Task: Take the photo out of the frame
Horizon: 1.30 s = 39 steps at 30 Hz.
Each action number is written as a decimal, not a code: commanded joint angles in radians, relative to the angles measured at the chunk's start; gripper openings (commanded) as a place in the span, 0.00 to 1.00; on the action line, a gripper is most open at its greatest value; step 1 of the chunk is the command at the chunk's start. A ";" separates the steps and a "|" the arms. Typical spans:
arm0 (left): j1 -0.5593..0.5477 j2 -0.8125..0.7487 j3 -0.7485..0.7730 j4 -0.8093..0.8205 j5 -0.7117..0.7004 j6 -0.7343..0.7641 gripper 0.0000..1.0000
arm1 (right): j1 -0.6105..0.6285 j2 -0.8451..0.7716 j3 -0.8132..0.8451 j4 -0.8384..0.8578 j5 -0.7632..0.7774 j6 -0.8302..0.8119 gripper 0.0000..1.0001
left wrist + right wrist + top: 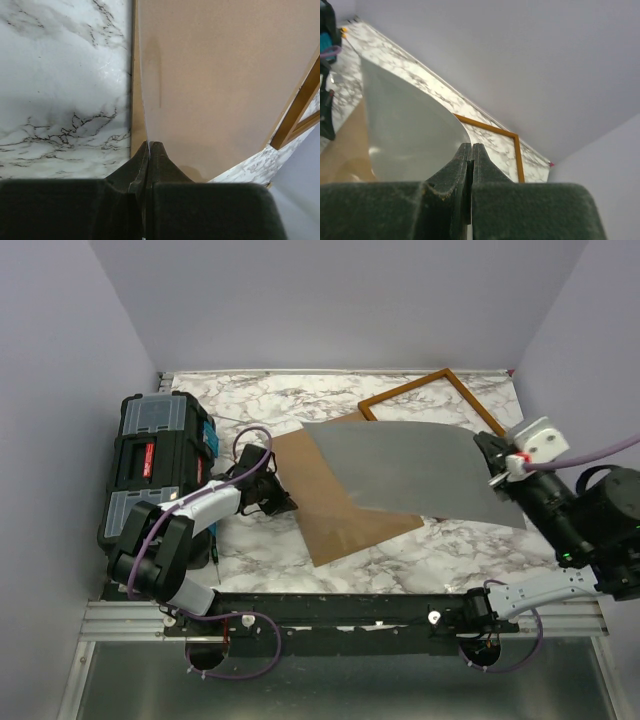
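The photo [400, 468] shows as a plain grey sheet, raised and sloping over the table's middle. My right gripper [492, 462] is shut on its right edge. In the right wrist view the photo [405, 130] curves away from my right gripper [471, 145]. The empty orange-brown frame [430, 390] lies at the back right, partly under the photo. My left gripper [283, 502] is shut on the edge of a thin clear sheet over the brown backing board [335, 510]. The left wrist view shows that board [220, 75] running out under my left gripper [149, 144].
A black toolbox [155, 465] stands at the table's left edge, close behind my left arm. The marble table [260, 400] is walled in by pale panels on three sides. A frame corner [300, 107] shows at the right of the left wrist view.
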 commanded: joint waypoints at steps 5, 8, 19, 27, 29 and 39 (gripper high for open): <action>0.004 0.010 -0.057 0.015 -0.041 0.021 0.00 | 0.004 0.125 -0.336 0.235 -0.100 0.049 0.00; 0.004 0.001 -0.067 0.019 -0.038 0.012 0.00 | 0.002 0.205 -0.462 0.432 -0.225 0.012 0.00; 0.004 -0.022 -0.085 0.026 -0.038 -0.003 0.00 | -0.109 0.362 -0.906 0.977 -0.518 -0.046 0.00; 0.004 0.002 -0.107 0.075 -0.001 -0.051 0.00 | -0.213 0.341 -1.052 1.128 -0.690 -0.160 0.00; 0.004 -0.008 -0.120 0.086 -0.004 -0.072 0.00 | -0.245 0.338 -1.072 1.153 -0.748 -0.218 0.00; 0.004 -0.011 -0.146 0.116 0.009 -0.092 0.00 | -0.332 0.500 -0.927 1.039 -0.885 -0.241 0.00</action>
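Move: The right gripper holds the photo's edge high in the air. The backing board it is taken over has its middle about 17 cm ahead, 19 cm to the left and nearly 48 cm below. The empty wooden frame lies some 26 cm ahead, 5 cm to the right and equally low. From the left gripper, at the board's left edge, the board's middle is about 5 cm ahead, 12 cm to the right and 3 cm below. Swing the right gripper down some 30 cm and left about 25 cm, from high on the right to above the backing board's near-left corner, towards the left gripper. Keep the fingers shut on the photo's edge while the hand's left side dips and it turns counter-clockwise, each nearly 30 degrees. Keep the left gripper pinching the clear sheet at the board's left edge, letting it sink about 1 cm. ##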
